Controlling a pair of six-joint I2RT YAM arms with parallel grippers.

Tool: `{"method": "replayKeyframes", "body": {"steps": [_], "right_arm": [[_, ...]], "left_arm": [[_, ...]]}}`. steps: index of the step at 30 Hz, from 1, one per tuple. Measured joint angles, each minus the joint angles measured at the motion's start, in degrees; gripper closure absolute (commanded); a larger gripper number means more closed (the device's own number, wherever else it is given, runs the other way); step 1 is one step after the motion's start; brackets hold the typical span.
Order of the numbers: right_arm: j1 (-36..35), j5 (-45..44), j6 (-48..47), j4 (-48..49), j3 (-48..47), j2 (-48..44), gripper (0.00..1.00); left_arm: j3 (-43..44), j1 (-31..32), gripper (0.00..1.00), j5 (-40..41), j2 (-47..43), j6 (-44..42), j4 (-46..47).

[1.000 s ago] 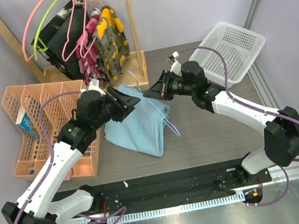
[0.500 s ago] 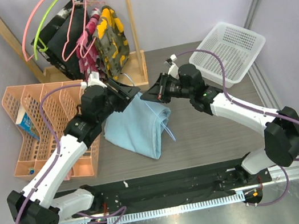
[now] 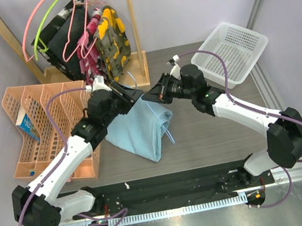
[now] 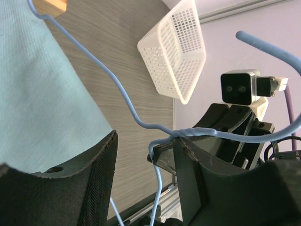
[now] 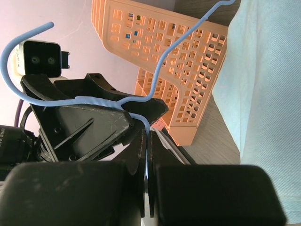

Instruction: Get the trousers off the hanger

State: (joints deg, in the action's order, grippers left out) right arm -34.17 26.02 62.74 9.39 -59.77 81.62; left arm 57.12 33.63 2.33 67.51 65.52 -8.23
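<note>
The light sky-blue trousers (image 3: 138, 131) hang folded over the thin light-blue wire hanger (image 3: 170, 134), their lower part lying on the table. My right gripper (image 3: 149, 96) is shut on the hanger's wire just below its twisted neck (image 5: 147, 141). My left gripper (image 3: 130, 96) faces it from the left with its jaws open. The twisted neck (image 4: 207, 133) rests along the tip of one left finger, and the wire runs down through the gap (image 4: 145, 141). In the wrist views the trousers fill one side (image 4: 37, 94) (image 5: 263, 94). The hook (image 5: 14, 61) curves over the left gripper.
A wooden rack (image 3: 137, 39) at the back left carries pink hangers (image 3: 29, 35), a lime-green hanger (image 3: 50, 19), a black garment (image 3: 65, 43) and a yellow-camouflage garment (image 3: 112, 43). Orange baskets (image 3: 30, 111) stand at the left. A white basket (image 3: 236, 48) sits at the back right.
My left gripper has moved a little toward the back until its open jaws straddle the hanger's neck. The right gripper shifted slightly left with the hanger, and the trousers swung a little with it.
</note>
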Motion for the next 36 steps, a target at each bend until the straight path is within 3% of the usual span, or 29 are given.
{"method": "replayKeyframes", "body": {"steps": [7,18,22,26,31,36], "right_arm": [[0.04,-1.01,0.9,0.42,0.0,0.02,0.99],[0.0,-2.69,1.25,0.68,-0.02,0.13,0.99],[0.0,-2.8,0.74,-0.24,-0.68,0.13,0.96],[0.0,-2.84,-2.45,-6.4,-4.07,0.13,0.73],[-1.79,2.1,-6.95,-14.25,-5.7,-3.06,0.55],[-3.91,6.29,-8.96,-17.29,-4.9,-8.28,0.59]], "left_arm": [[-1.73,0.07,0.58,-0.92,2.38,0.57,8.02],[-3.26,0.2,0.99,-2.08,3.78,2.95,14.45],[-3.28,0.13,1.0,-2.14,3.8,3.13,14.75],[-3.32,0.15,1.0,-2.62,3.74,3.58,15.28],[-3.32,0.02,1.0,-2.6,3.06,3.37,14.69],[-3.32,0.07,1.0,-2.4,-0.66,3.21,13.44]]}}
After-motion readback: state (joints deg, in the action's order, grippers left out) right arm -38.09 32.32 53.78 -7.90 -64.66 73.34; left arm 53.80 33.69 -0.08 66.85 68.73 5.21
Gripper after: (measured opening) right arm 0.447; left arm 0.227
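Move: The blue hanger's neck is almost between my open left fingers: about 2 cm ahead and 2 cm to the right, at their height. My right hand already pinches the wire beside that neck; the light-blue trousers' middle lies some 7 cm back, 3 cm left and 14 cm below it. The camouflage garment hangs roughly 18 cm ahead of my left hand, 5 cm to its left; the orange rack is 32 cm left, 2 cm back and 19 cm lower. My left hand slides forward and right nearly 3 cm onto the hanger's neck, rolling its left side down a little, and closes until it pinches the wire just under the hook. Only then does my right hand open, let go and draw back about 8 cm along the hanger's near side towards the trousers, rising 3 cm and swinging some 15 degrees counter-clockwise, while my left begins to lift the hanger. ##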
